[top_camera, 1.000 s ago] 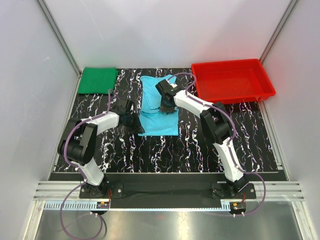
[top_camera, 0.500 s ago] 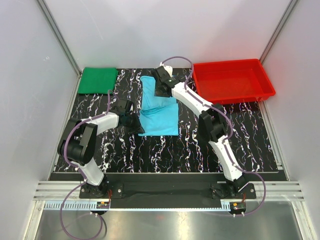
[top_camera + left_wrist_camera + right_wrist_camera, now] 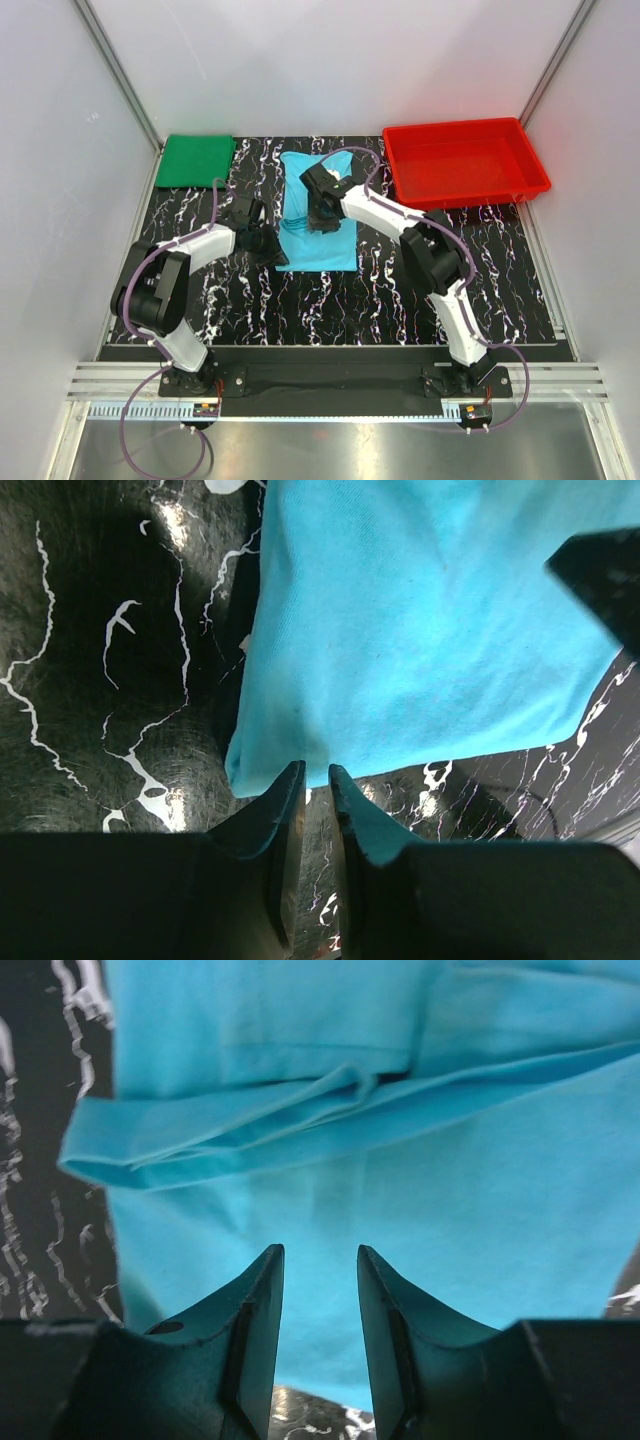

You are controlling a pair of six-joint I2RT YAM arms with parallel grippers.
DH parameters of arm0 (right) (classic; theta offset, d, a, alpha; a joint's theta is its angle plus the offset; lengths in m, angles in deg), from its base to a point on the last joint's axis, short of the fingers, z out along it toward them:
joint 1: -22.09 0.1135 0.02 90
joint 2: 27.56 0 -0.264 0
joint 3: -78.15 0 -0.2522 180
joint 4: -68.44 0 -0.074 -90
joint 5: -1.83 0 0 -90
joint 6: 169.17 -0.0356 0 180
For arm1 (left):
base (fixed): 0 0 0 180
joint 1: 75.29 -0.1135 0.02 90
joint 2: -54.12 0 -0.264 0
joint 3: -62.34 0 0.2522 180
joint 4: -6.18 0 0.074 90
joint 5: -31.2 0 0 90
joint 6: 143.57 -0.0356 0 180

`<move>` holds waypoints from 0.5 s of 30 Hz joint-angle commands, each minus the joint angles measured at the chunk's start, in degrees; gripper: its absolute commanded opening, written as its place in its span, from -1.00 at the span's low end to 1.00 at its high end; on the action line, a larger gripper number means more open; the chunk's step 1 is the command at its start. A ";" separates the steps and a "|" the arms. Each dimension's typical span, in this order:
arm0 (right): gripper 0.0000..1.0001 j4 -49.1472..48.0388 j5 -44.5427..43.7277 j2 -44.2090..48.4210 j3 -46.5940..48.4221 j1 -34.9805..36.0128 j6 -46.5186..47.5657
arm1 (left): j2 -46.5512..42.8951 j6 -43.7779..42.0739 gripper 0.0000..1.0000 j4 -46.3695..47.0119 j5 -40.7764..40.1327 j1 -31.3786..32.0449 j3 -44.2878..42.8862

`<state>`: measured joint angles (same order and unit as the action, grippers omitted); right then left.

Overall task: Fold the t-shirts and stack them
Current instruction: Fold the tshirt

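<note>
The light cyan t-shirt [image 3: 320,250] lies flat as a tall rectangle at the mat's middle back. The dark green t-shirt [image 3: 195,160] rests folded at the far left corner. My left gripper [image 3: 272,247] is low at the cyan shirt's near left corner. In the left wrist view its jaws [image 3: 312,767] stand a narrow slit apart, tips at the cloth's edge [image 3: 420,630], with bare mat showing between them. My right gripper [image 3: 318,218] hovers over the shirt's middle. Its jaws [image 3: 320,1250] are open with nothing between them, above smooth cloth and a folded ridge [image 3: 250,1125].
A red plastic tray [image 3: 465,185] stands at the far right corner, right of the cyan shirt. The black marbled mat [image 3: 330,310] runs toward the arm bases. White walls close in the left, back and right.
My right gripper swung from the shirt's far end back over its middle. The far part of the shirt lies as it did before. The left gripper stayed at the near left corner.
</note>
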<state>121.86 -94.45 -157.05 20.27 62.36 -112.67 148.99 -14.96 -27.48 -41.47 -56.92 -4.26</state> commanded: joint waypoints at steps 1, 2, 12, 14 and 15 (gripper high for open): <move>-0.15 -3.44 2.15 -0.13 2.73 1.91 -1.57 | 0.05 0.41 -0.60 2.32 1.40 -0.53 0.63; -0.15 -3.62 2.33 -0.84 3.17 2.09 -1.75 | 0.23 0.41 -0.60 2.50 1.40 -0.62 0.72; -0.12 -2.84 -3.38 -9.63 17.31 1.83 2.38 | 0.32 1.90 -0.62 4.17 1.75 -1.23 4.14; -0.12 -2.13 -3.73 -12.79 22.76 1.39 3.87 | 0.05 2.43 -0.62 5.13 1.84 -1.23 5.55; -0.12 -1.43 -4.34 -13.85 26.95 1.13 4.22 | -0.21 2.35 -0.63 5.05 1.84 -1.15 5.99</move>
<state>120.27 -95.35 -168.94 38.59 64.30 -111.34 149.10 -13.19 -24.42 -40.38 -58.01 -0.08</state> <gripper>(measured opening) 0.439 0.190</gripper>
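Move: For the right hand, the loose fold's left part lies about 5 cm ahead, 7 cm left and 4 cm lower. The t-shirt's far end is some 15 cm ahead and 2 cm left. The near-left corner, which the left hand goes for, is about 9 cm back and 11 cm left of the right hand; from the left hand it is level, 1 cm left and 2 cm below. From the left hand the loose fold is some 13 cm ahead, 3 cm right. Right hand sweeps about 6 cm left and 4 forward towards the loose fold; left sinks 1.5 towards near-left corner. ##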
